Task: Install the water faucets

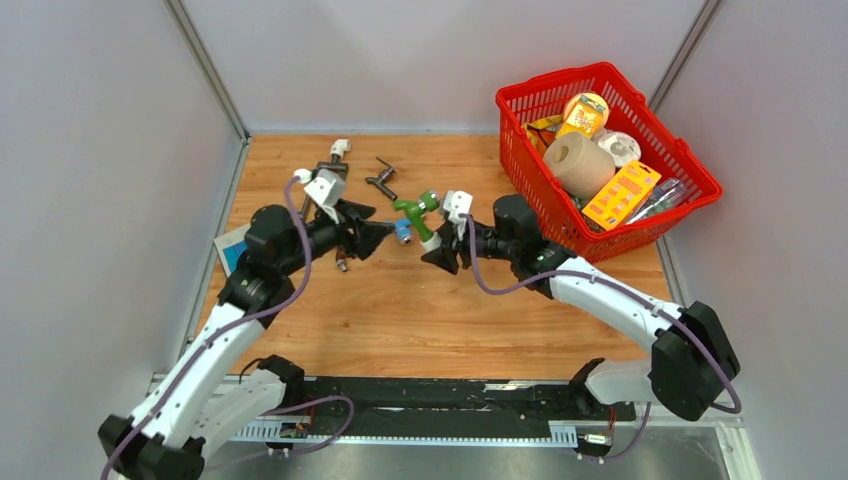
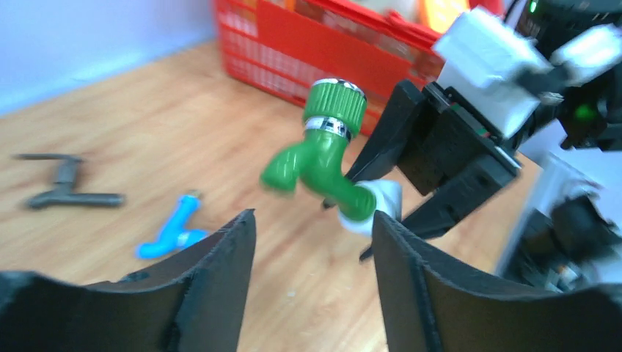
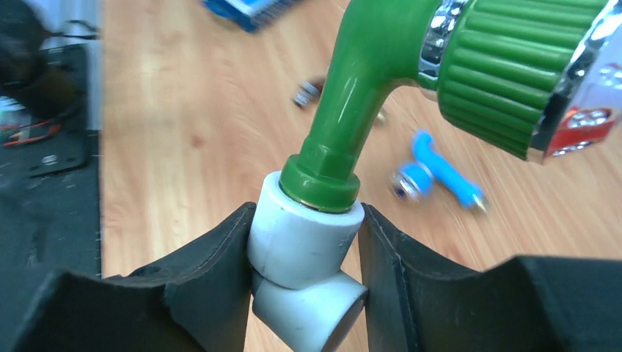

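Note:
My right gripper is shut on a white elbow fitting, and the green water faucet stands out of the fitting's top end. Both are held above the wooden table. My left gripper is open just short of the green faucet, with only bare table between its fingers. From above, the left gripper and right gripper face each other across the green faucet. A blue faucet lies on the table below it. A dark grey faucet lies farther back.
A red basket full of groceries stands at the back right, close behind the right arm. Another metal tap with a white fitting lies at the back left. A small fitting and a blue-and-white pack lie by the left arm.

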`<state>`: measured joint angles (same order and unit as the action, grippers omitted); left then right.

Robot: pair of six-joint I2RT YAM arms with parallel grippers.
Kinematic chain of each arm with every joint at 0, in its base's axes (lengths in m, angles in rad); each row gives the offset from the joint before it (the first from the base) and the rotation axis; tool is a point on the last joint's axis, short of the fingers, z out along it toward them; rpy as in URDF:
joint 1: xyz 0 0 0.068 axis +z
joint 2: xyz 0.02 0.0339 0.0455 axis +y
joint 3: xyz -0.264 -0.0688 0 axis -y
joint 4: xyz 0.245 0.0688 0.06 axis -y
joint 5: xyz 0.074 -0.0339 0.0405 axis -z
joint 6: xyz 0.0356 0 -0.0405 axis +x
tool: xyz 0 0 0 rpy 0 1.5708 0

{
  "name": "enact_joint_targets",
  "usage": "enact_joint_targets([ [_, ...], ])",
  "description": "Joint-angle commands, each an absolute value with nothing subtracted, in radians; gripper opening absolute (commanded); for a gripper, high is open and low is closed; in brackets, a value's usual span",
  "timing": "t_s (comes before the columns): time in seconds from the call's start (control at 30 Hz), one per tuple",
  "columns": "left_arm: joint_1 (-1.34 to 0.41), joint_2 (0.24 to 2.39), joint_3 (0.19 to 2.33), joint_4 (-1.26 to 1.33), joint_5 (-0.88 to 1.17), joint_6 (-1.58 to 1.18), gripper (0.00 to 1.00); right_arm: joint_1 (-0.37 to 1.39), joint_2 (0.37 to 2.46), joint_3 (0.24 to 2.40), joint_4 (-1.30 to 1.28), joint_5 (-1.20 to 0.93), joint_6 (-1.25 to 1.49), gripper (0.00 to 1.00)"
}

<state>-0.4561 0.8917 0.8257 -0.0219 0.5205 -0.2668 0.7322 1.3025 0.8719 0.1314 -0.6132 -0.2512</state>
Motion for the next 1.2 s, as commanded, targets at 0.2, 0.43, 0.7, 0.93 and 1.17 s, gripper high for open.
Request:
enact_joint_targets([
  [0.2,-0.449,0.496,0.639,-0.059,-0.329,-0.023,0.73,0.548,1.426,0.868,0.012,-0.381,0.035,0.0],
  [0.43,-0.413,0.347,0.543,0.02,-0.615,0.02,0.73,0.512,1.629,0.916,0.005,-0.268,0.143,0.0],
  [0.7,-0.351,0.278,0.522,0.044,-0.617,0.028,0.86,0.503,1.749,0.948,-0.029,-0.207,0.192,0.29],
  [0.93,-0.345,0.261,0.523,0.037,-0.607,0.02,1.0,0.502,1.61,0.885,-0.044,-0.137,0.155,0.73],
  [1.17,-0.345,0.249,0.558,-0.029,-0.58,-0.026,1.0,0.502,1.265,0.796,-0.038,-0.101,0.106,0.88],
])
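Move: The right hand holds the green faucet by its white elbow; the bare table patch where it is to be laid is about 9 cm ahead, 10 cm right and some 20 cm below. From that same hand, the blue faucet lies about 16 cm ahead and 6 cm left, the brown one about 12 ahead and 20 left, both on the table. From the empty left hand the patch is some 9 cm ahead, 18 right and 28 below, the blue-white packet 9 ahead and 36 left. Keeping its pinch on the white elbow, the right hand lowers the joined faucet about 19 cm to the bare table while going roughly 10 cm forward and as far right, its fingers tipping down and swinging clockwise, then opens and lifts straight off with a slight drift right. Meanwhile the empty left hand retreats quickly some 25 cm left towards the packet, turning about 70 degrees counter-clockwise and opening fully. ##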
